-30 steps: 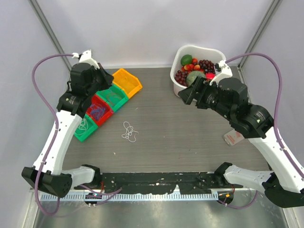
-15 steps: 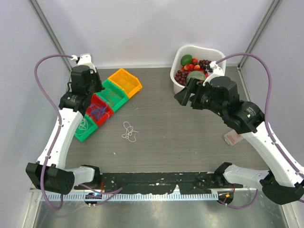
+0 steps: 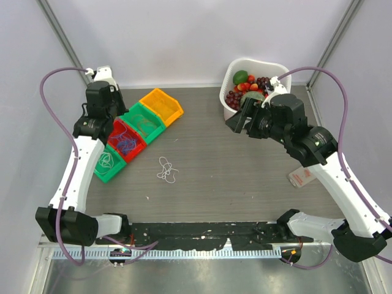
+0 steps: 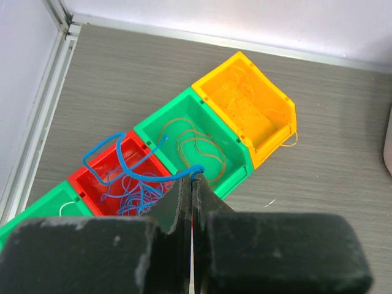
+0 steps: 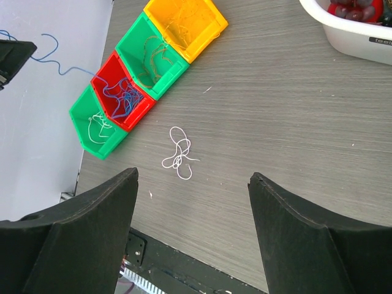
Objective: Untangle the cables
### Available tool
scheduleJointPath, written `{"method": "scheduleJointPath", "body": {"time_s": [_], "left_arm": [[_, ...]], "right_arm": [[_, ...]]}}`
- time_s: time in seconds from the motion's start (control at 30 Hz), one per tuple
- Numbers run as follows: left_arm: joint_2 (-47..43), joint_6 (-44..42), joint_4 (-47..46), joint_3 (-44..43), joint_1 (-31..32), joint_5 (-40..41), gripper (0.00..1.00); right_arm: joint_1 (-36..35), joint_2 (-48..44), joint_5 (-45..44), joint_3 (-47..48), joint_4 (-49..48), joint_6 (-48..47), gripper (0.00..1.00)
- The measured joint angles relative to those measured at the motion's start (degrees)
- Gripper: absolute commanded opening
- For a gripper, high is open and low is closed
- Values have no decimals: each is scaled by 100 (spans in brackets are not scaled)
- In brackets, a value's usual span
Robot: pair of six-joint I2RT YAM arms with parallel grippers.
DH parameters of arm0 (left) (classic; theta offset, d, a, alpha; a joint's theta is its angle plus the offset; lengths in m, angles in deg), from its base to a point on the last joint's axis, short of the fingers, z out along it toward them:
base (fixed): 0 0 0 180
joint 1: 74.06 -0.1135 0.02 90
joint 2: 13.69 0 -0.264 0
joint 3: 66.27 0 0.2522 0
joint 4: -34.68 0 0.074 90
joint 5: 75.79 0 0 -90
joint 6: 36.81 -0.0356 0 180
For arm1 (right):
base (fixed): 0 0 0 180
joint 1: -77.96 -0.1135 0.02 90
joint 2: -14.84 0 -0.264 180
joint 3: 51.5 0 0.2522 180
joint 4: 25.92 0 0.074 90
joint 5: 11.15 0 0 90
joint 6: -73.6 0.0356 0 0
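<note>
My left gripper [image 4: 193, 177] is shut on a blue cable [image 4: 140, 177], pinched at the fingertips. It is held above the row of bins, and the cable's free loop trails down to more blue cable in the red bin [image 4: 82, 180]. A loose white cable [image 3: 166, 169] lies tangled on the table between the arms; it also shows in the right wrist view [image 5: 178, 152]. My right gripper [image 5: 193, 176] hangs high over the table, open and holding nothing. Thin cables also lie in the orange bin [image 3: 162, 105] and in the two green bins [image 3: 144, 124] [image 3: 107, 162].
A white basket [image 3: 228, 113] of fruit stands at the back right, just behind my right gripper. A small flat packet [image 3: 301, 177] lies under the right arm. A black strip [image 3: 202, 233] runs along the near edge. The left wall is close to the bins.
The left arm has drawn back to the left, still over the bins, with the blue cable still pinched. The right arm has shifted slightly left, its jaws still wide.
</note>
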Motion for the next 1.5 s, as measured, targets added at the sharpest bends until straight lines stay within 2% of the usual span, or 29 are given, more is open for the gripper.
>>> {"method": "scheduleJointPath", "body": {"time_s": [0.33, 0.47, 0.8, 0.97, 1.1, 1.13, 1.23, 1.37, 1.4, 1.5], "left_arm": [[612, -354, -247, -348, -313, -37, 0], [555, -291, -527, 153, -391, -101, 0], [59, 935, -649, 2031, -538, -76, 0], [210, 1565, -778, 2199, -1054, -146, 0], [960, 1904, -715, 1829, -1408, -546, 2], [1213, 1954, -669, 1661, -1449, -688, 7], [1803, 2094, -378, 1185, -1462, -997, 38], [1893, 2260, 144, 1023, -1429, -1084, 69], [1829, 2253, 234, 1027, -1414, -1082, 77], [1276, 2240, 570, 1134, -1263, -935, 89]], "right_arm": [[256, -9, 317, -190, 2, 13, 77], [339, 22, 444, -192, 9, 7, 78], [533, 212, 765, -190, 9, -164, 77], [577, 205, 883, -282, -9, -175, 77], [588, 199, 1019, -426, -9, -157, 77], [588, 190, 1029, -452, -11, -157, 77], [590, 155, 1032, -522, -11, -160, 77], [603, 122, 1064, -553, -28, -160, 77], [605, 105, 1078, -586, -42, -166, 77], [610, 42, 1110, -726, -46, -245, 76]]}}
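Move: Below and to the left of the left hand, which still pinches the blue cable, lies the red bin: about 3 cm ahead, 8 cm left and 27 cm down. At about that depth, the green bin with the orange cable stands some 11 cm ahead and 2 cm left, the green bin with the white cable 6 cm back and 14 cm left, and the loose white cable 11 cm back and 11 cm right. From the right hand the red bin is roughly 16 cm ahead, 44 cm left and 32 cm down. Lowering the pinched blue cable to the red bin, the left hand first eases about 3 cm forward, then sinks some 20 cm, drifting left, as the fingers tip about 25 degrees further down, the left side rolls down and the wrist turns counter-clockwise. Low by the bin it opens wide, releasing the cable, then starts back and up. The open, empty right hand sinks about 5 cm. ##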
